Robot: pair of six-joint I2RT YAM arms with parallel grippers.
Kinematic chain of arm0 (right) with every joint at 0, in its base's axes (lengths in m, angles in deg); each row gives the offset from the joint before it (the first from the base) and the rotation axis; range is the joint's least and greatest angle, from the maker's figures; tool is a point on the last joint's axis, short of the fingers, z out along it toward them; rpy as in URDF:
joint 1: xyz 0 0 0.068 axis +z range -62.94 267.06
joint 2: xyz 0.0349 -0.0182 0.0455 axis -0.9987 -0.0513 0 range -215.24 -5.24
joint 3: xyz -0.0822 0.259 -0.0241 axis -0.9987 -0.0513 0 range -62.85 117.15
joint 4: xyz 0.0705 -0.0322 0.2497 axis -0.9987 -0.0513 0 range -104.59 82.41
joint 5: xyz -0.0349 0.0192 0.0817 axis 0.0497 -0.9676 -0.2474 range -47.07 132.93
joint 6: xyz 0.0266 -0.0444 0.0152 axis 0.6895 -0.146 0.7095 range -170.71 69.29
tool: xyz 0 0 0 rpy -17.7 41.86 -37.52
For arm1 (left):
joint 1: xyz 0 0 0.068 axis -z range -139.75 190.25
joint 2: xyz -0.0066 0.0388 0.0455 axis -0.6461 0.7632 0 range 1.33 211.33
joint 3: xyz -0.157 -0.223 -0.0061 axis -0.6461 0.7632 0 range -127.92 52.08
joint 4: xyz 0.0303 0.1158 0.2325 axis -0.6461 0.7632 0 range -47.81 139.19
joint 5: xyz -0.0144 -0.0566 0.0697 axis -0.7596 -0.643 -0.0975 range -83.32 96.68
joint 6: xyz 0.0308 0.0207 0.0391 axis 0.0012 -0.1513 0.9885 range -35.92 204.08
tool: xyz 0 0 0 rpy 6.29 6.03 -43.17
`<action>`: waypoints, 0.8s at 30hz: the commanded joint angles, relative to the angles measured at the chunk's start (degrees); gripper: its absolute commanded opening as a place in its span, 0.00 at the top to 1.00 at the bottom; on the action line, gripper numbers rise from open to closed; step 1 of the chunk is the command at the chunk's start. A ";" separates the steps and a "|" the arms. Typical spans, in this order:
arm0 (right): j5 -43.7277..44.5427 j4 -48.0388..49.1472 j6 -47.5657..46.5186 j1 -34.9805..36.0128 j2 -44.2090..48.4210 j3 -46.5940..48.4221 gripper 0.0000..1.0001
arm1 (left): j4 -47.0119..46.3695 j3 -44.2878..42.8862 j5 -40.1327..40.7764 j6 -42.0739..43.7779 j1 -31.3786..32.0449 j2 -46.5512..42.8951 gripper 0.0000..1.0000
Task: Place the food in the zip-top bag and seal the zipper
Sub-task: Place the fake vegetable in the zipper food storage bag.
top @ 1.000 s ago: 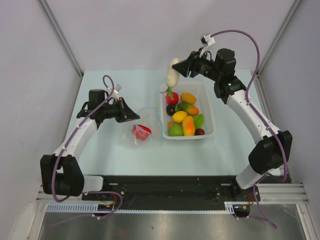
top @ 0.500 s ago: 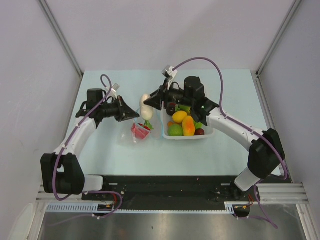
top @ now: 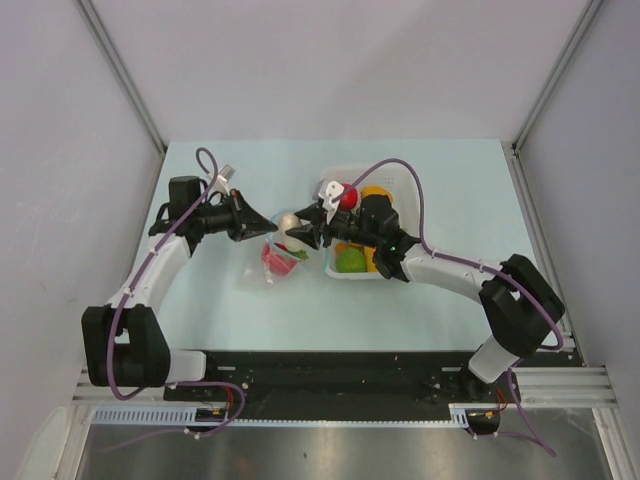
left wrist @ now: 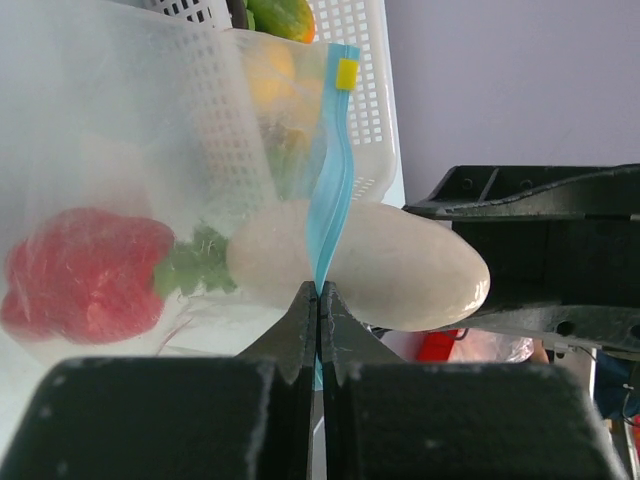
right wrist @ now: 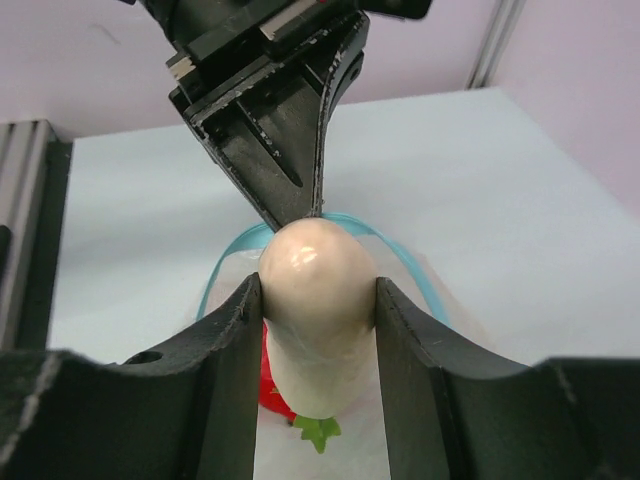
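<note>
The zip-top bag [top: 272,268] lies left of the basket, its mouth held up and open. My left gripper [left wrist: 320,296] is shut on the teal zipper [left wrist: 331,180] at the mouth's edge. My right gripper [right wrist: 317,290] is shut on a white radish-like food piece [right wrist: 313,300], which sits halfway through the mouth. Its green leafy end [left wrist: 195,265] is inside the bag and its rounded end [left wrist: 410,268] is outside. A red food piece [left wrist: 85,285] lies inside the bag. From above, both grippers [top: 268,228] [top: 303,236] meet tip to tip over the bag.
A white plastic basket [top: 398,172] stands just right of the bag and holds more food: red [top: 347,196], orange [top: 376,192] and green [top: 350,261] pieces. My right arm lies across the basket. A yellow slider [left wrist: 346,72] sits at the zipper's end.
My right arm has swung left and down from above the basket's far end, carrying the white piece into the bag's mouth. My left gripper has kept its hold on the zipper edge.
</note>
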 commanded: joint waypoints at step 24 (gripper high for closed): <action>-2.49 17.46 -20.20 1.23 1.83 -8.07 0.04 | 0.30 0.11 -6.08 0.29 -3.65 0.87 1.00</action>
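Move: The right hand holds the white radish by its upper end, its leafy tip already in the bag. The middle of the bag mouth lies about 2 cm to that hand's left, 2 cm back and 4 cm below. The red pepper in the bag is some 6 cm left, 4 cm back and 14 cm below; the basket is roughly 14 cm right, 4 cm ahead and 15 cm below. From the left hand, pinching the zipper edge, the mouth's middle is some 4 cm right, 2 cm back and 3 cm below. Rolling so its forward side tips up some 25 degrees and rising slightly, the right hand then sinks about 7 cm towards the bag mouth, drifting a little forward and left. Near the bottom its fingers spread wide and let go of the radish. The left hand stays almost in place, still pinching the zipper edge. ##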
